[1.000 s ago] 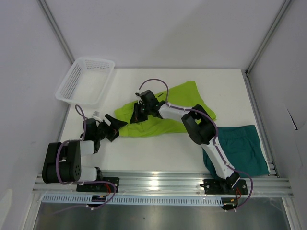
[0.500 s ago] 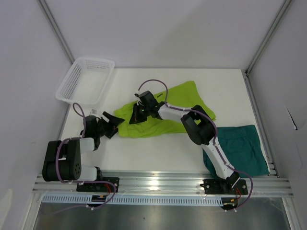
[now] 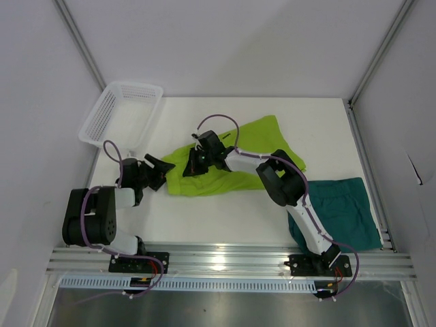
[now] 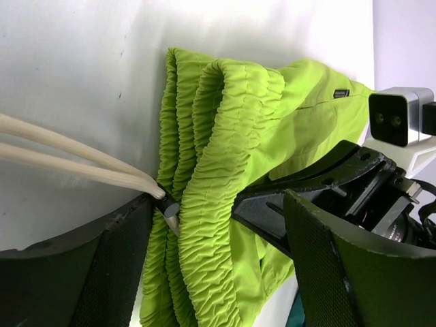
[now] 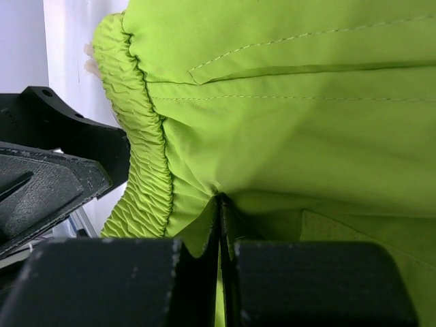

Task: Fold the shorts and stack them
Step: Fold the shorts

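Note:
The lime shorts (image 3: 235, 160) lie spread across the middle of the table. My right gripper (image 3: 193, 163) is shut on a fold of their fabric (image 5: 219, 225) near the gathered waistband (image 5: 139, 170). My left gripper (image 3: 157, 172) stands open at the waistband's left end. Its two pads straddle the ruffled band (image 4: 211, 225) without pinching it. Pale drawstring cords (image 4: 68, 157) trail onto the table beside the left pad (image 4: 112, 272). The dark teal shorts (image 3: 344, 211) lie flat at the near right, away from both grippers.
A white mesh basket (image 3: 122, 112) sits at the far left corner of the table (image 3: 225, 218). The right arm (image 3: 286, 180) reaches across the lime shorts. Aluminium frame posts (image 3: 371, 75) run along the sides, and a rail (image 3: 225, 259) lines the near edge.
My left gripper has slid a little farther from the near edge along the waistband end, and its jaws have narrowed somewhat. The right gripper has stayed shut on the lime fabric.

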Motion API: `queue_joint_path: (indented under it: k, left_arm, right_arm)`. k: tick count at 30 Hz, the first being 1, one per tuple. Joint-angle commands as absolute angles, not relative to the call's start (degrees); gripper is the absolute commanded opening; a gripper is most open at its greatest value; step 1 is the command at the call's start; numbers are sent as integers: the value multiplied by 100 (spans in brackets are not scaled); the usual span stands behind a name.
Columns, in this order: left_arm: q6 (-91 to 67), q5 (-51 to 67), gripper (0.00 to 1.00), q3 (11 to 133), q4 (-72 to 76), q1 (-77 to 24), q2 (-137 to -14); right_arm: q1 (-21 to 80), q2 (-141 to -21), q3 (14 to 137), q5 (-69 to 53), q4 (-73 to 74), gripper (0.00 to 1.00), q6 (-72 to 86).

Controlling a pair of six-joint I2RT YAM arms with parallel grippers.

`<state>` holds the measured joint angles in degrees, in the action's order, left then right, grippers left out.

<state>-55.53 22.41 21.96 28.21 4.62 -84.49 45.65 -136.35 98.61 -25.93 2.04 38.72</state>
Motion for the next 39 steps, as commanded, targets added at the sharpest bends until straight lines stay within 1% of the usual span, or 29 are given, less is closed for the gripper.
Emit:
queue_joint_path:
  k: [1, 3, 4, 7, 11, 14, 18, 21, 26, 28, 34, 38, 39]
  left_arm:
    - [-5520, 2039, 77, 2355, 2856, 387, -8587]
    - [-5528, 2074, 73, 2390, 2926, 369, -8631]
    - [-5528, 2109, 68, 2425, 3014, 352, -8666]
    - [-5502, 2294, 58, 2479, 3146, 343, -8815]
    - [-5502, 2452, 52, 2426, 3392, 343, -8851]
    - [-5528, 2715, 49, 2356, 3813, 334, -8956]
    - [-5686, 3250, 48, 2250, 4769, 316, -9219]
    - [-5757, 3375, 47, 2250, 4983, 299, -9316]
    - [-5494, 3147, 43, 2355, 4563, 159, -9062]
    - [-5345, 3050, 42, 2443, 4238, 80, -8965]
    - [-4923, 2585, 36, 2715, 3271, -263, -8693]
    - [-4650, 2233, 38, 3023, 2621, -500, -8622]
    - [-4580, 2024, 39, 3232, 2167, -544, -8622]
  right_arm:
    - [4667, -13685, 9747, -2593, 413, 0, 3876]
    - [4676, -13693, 9747, -2584, 413, 0, 3893]
    - [4676, -13693, 9747, -2584, 404, 0, 3894]
    - [4676, -13693, 9738, -2584, 413, 0, 3920]
    - [4676, -13702, 9756, -2610, 369, 0, 3937]
    - [4684, -13711, 9747, -2645, 325, 0, 3981]
    - [4676, -13746, 9738, -2751, 229, 0, 4069]
    - [4676, -13781, 9747, -2795, 167, 0, 4131]
    - [4676, -13816, 9765, -2813, 132, 0, 4175]
    - [4676, -13808, 9773, -2813, 114, 0, 4184]
    - [4676, -13799, 9791, -2865, 70, 0, 4201]
    - [4667, -13790, 9800, -2883, 62, 0, 4201]
    - [4667, -13790, 9791, -2883, 70, 0, 4201]
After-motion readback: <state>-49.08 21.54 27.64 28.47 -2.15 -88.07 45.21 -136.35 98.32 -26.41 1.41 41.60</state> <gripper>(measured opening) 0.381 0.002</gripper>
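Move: The left hand's fingers stand open astride the lime-green shorts' waistband, whose middle is about 2 cm ahead, 2 cm to the right and 1 cm lower. The drawstring's end sits in the folds some 2 cm ahead and 1 cm lower; the right gripper, shut on the shorts, is about 10 cm to the right, level. The white basket is some 23 cm ahead and 16 cm left. From the right hand, the waistband lies about 8 cm to the left and 1 cm ahead. The left hand dips about 1 cm over the waistband while its fingers close from wide open to about half, then rises some 2 cm as it carries on to the right and a little forward, about 4 cm in all, towards the right gripper, turning its fingers roughly 10 degrees clockwise and pinching the layered elastic together with the drawstring. The right hand stays in place, still shut on the shorts just beyond the waistband, as the left fingers close a little further and settle on the bunch. ##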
